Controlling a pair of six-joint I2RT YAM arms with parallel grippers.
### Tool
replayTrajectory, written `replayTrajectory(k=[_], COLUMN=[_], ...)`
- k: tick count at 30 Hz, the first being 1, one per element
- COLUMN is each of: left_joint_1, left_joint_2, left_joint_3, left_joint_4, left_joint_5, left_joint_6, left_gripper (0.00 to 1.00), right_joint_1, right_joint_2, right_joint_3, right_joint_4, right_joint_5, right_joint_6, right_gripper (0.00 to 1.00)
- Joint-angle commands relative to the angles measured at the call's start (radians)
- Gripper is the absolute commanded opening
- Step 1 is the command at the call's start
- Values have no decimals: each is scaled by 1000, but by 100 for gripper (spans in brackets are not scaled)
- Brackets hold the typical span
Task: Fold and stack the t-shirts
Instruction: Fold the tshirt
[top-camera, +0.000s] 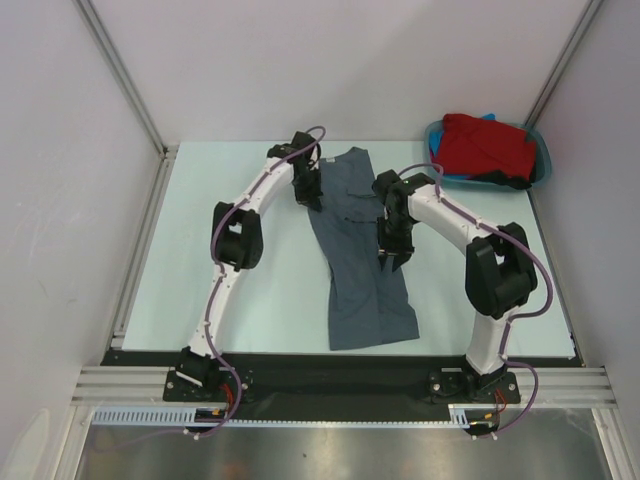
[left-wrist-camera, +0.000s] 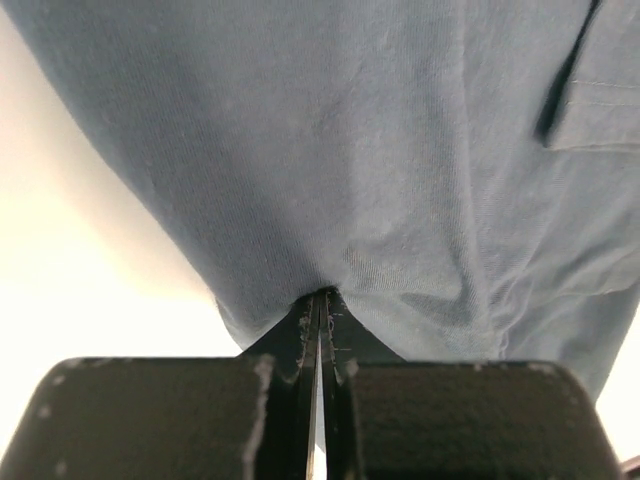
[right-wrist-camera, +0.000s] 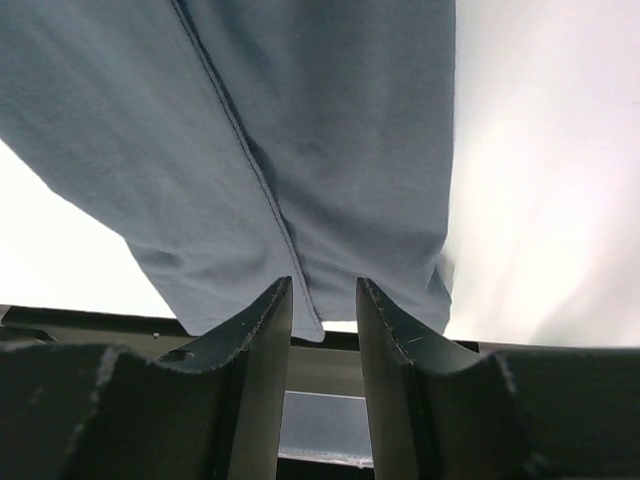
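Note:
A slate-grey t-shirt (top-camera: 360, 255) lies on the table as a long narrow strip running from far to near. My left gripper (top-camera: 312, 190) is at its far left edge. In the left wrist view the gripper (left-wrist-camera: 322, 298) is shut, with a pinch of the grey t-shirt (left-wrist-camera: 380, 150) caught at the fingertips. Over the strip's right edge, about halfway down, hangs my right gripper (top-camera: 392, 255). In the right wrist view this gripper (right-wrist-camera: 325, 287) is open with nothing between its fingers, and the grey t-shirt (right-wrist-camera: 300, 120) lies under it. A red t-shirt (top-camera: 488, 145) sits heaped in the tub.
A teal plastic tub (top-camera: 545, 152) stands at the far right corner, with blue and black cloth under the red t-shirt. White walls enclose the pale table (top-camera: 200, 270) on three sides. A black strip and metal rail (top-camera: 330, 385) run along the near edge.

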Motion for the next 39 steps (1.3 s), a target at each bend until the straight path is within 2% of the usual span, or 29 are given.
replayTrajectory(k=[1,5,14,22,26,30,32,34,35,36,37,38,39], left_joint_1=[22,23,38,43,48,63,78,86,86,86,84,84,83], left_joint_2=[66,100,161,83,28,-9,-40,-116,-156,-234,-286,-335,-447], left_joint_3=[50,91,127,88,73,110,99,44,14,-25,-122,-184,-251], left_joint_4=[96,145,267,304,342,370,348,282,265,233,222,224,247], left_joint_5=[-8,44,187,251,294,291,274,248,210,187,164,149,135], left_joint_6=[-11,-47,-116,-59,-30,-16,-5,30,42,64,62,65,59], left_gripper=[0,2,5,9,10,13,13,14,14,14,15,24,24], right_joint_1=[-4,8,74,97,106,94,83,65,57,48,36,16,1], right_joint_2=[15,55,65,58,29,8,-7,-40,-52,-79,-93,-110,-147], right_joint_3=[49,109,143,140,137,149,134,82,57,16,-10,-33,-94], right_joint_4=[-8,-11,-42,-28,-46,-140,-157,-149,-137,-131,-125,-106,-91], right_joint_5=[-21,-91,-85,-136,-61,135,160,183,192,207,211,215,208], right_joint_6=[4,-14,-2,-8,1,36,47,56,61,69,73,75,76], right_gripper=[37,37,37,37,37,39,40,41,47,57,64,67,67])
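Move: Under the shut left fingertips, practically at 0 cm, lies the t-shirt's left edge, upper part. From there the collar label is about 14 cm ahead and 4 cm to the right, and the folded sleeve some 2 cm ahead and 12 cm to the right, both about level with the tips. From the right hand, hovering over the cloth's lower half, that edge lies roughly 22 cm ahead, 17 cm left and 7 cm below. Pressing its shut fingertips on the t-shirt's left edge, the left hand pushes forward and to the right, about 5 cm out and 4 cm across, tilting some 20 degrees, then comes free, rising about 7 cm while swinging back left and opening a little. Above the cloth, the right hand sweeps 5 cm left, then returns past its start to the right, its fingers spreading wider. ##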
